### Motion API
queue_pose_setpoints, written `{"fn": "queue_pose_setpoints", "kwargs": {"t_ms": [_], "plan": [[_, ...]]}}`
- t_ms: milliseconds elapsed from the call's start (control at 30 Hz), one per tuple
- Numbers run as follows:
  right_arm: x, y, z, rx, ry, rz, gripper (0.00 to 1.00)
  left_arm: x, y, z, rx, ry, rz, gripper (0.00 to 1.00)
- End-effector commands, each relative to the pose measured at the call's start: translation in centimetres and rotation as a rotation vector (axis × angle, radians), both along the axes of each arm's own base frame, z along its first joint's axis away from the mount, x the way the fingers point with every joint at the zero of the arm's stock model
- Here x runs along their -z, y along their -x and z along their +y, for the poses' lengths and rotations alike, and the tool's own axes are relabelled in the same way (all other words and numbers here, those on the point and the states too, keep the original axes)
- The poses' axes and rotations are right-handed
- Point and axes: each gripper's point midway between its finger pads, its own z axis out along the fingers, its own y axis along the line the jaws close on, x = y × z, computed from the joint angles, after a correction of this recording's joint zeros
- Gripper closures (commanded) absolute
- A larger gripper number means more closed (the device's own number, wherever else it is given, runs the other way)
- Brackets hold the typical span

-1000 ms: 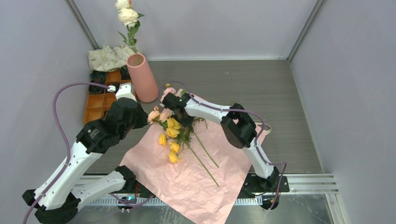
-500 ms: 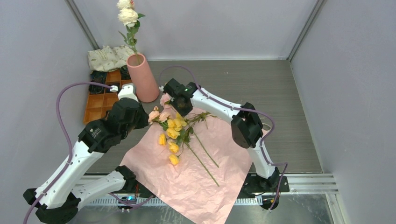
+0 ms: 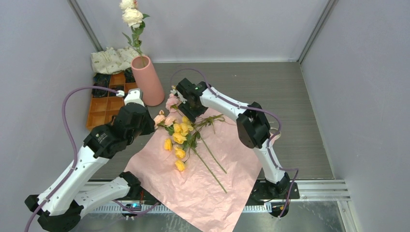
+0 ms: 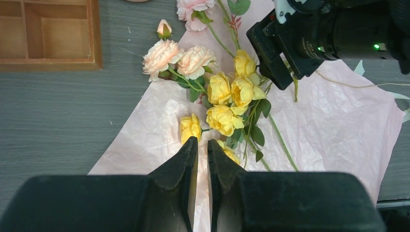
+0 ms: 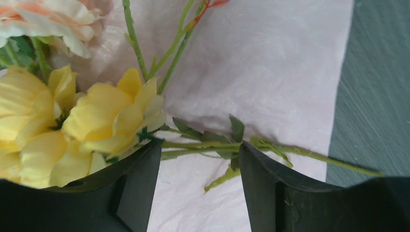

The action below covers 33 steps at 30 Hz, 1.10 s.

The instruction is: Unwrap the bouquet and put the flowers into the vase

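Observation:
The bouquet lies unwrapped: its pink paper point(image 3: 193, 193) is spread flat on the table with loose flowers on it. Yellow roses point(image 3: 179, 140) and peach ones point(image 3: 164, 119) lie in a heap, their green stems point(image 3: 210, 166) running toward me. The salmon-pink vase point(image 3: 147, 82) stands at the back left with two cream-white roses point(image 3: 131, 17) in it. My right gripper point(image 3: 187, 112) hangs open over the heap; thin leafy stems point(image 5: 203, 145) of a yellow rose point(image 5: 111, 118) cross just beyond its fingertips point(image 5: 150, 159). My left gripper point(image 4: 202, 141) hovers above the paper's left part, shut to a thin slit, holding nothing.
An orange compartment tray point(image 3: 104, 108) sits left of the vase, with dark items and a patterned cloth point(image 3: 111, 59) behind it. Cream ribbon point(image 4: 396, 94) trails off the paper's right corner. Grey walls close in on both sides and at the back.
My right gripper dragged a yellow-rose stem back toward the vase, then opened and let it go. The left arm has hardly moved.

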Motion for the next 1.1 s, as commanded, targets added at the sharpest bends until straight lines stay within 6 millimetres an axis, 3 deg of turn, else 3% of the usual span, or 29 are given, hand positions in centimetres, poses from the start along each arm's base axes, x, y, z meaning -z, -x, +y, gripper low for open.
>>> {"fn": "queue_pose_setpoints", "kwargs": {"t_ms": [0,100,267,367,433,500,600,733,867,1067], "plan": [[1.0,-1.2,0.3,-0.036,-0.054,0.054,0.34,-0.8,-0.3,-0.1,-0.013,0.043,-0.043,0.86],[1.8,-0.5,1.1,-0.061,-0.089,0.131,0.36,-0.8,-0.2,0.2,-0.021,0.029,-0.04,0.86],[3.7,0.3,1.9,-0.08,-0.117,0.201,0.49,-0.8,-0.1,0.4,-0.027,0.032,-0.047,0.86],[4.4,0.3,2.1,-0.075,-0.119,0.213,0.8,-0.7,-0.1,0.2,-0.02,0.034,-0.041,0.86],[4.2,0.0,1.9,-0.063,-0.115,0.202,0.94,-0.7,0.0,0.2,-0.019,0.04,-0.038,0.86],[3.1,-0.4,1.9,-0.048,-0.123,0.168,0.99,-0.8,0.0,0.0,-0.014,0.052,-0.042,0.86],[0.0,-1.1,1.8,-0.021,-0.149,0.098,0.99,-1.1,0.0,-0.3,-0.004,0.069,-0.049,0.86],[-5.7,-1.9,1.2,0.046,-0.193,-0.003,0.99,-1.5,-0.1,-0.8,0.016,0.082,-0.049,0.85],[-10.8,-1.7,0.5,0.11,-0.254,-0.072,0.99,-1.9,-0.1,-1.4,0.038,0.098,-0.053,0.85],[-16.7,-0.2,-0.6,0.186,-0.378,-0.123,0.99,-2.6,-0.1,-2.3,0.075,0.138,-0.066,0.84]]}}
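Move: The green stem of the yellow rose lies between the right hand's open fingers, straight below and some 6 cm down. The other yellow blooms are about 7 cm back and 6 cm left of that hand. Peach roses stand roughly 11 cm to its left and 1 cm ahead, pink ones 9 cm ahead and 8 cm left, all about 5 cm lower. From the left hand the stem is some 13 cm ahead, 13 cm right and 24 cm down. The yellow rose's stem is straddled by the right hand's open fingers, which sink about 6 cm onto it while the wrist tips a little, then pinch it shut just under the bloom. After a short hold low down, the right hand lifts quickly by some 15 cm, almost straight up with a slight forward drift, keeping its grip and rolling its left side up. ##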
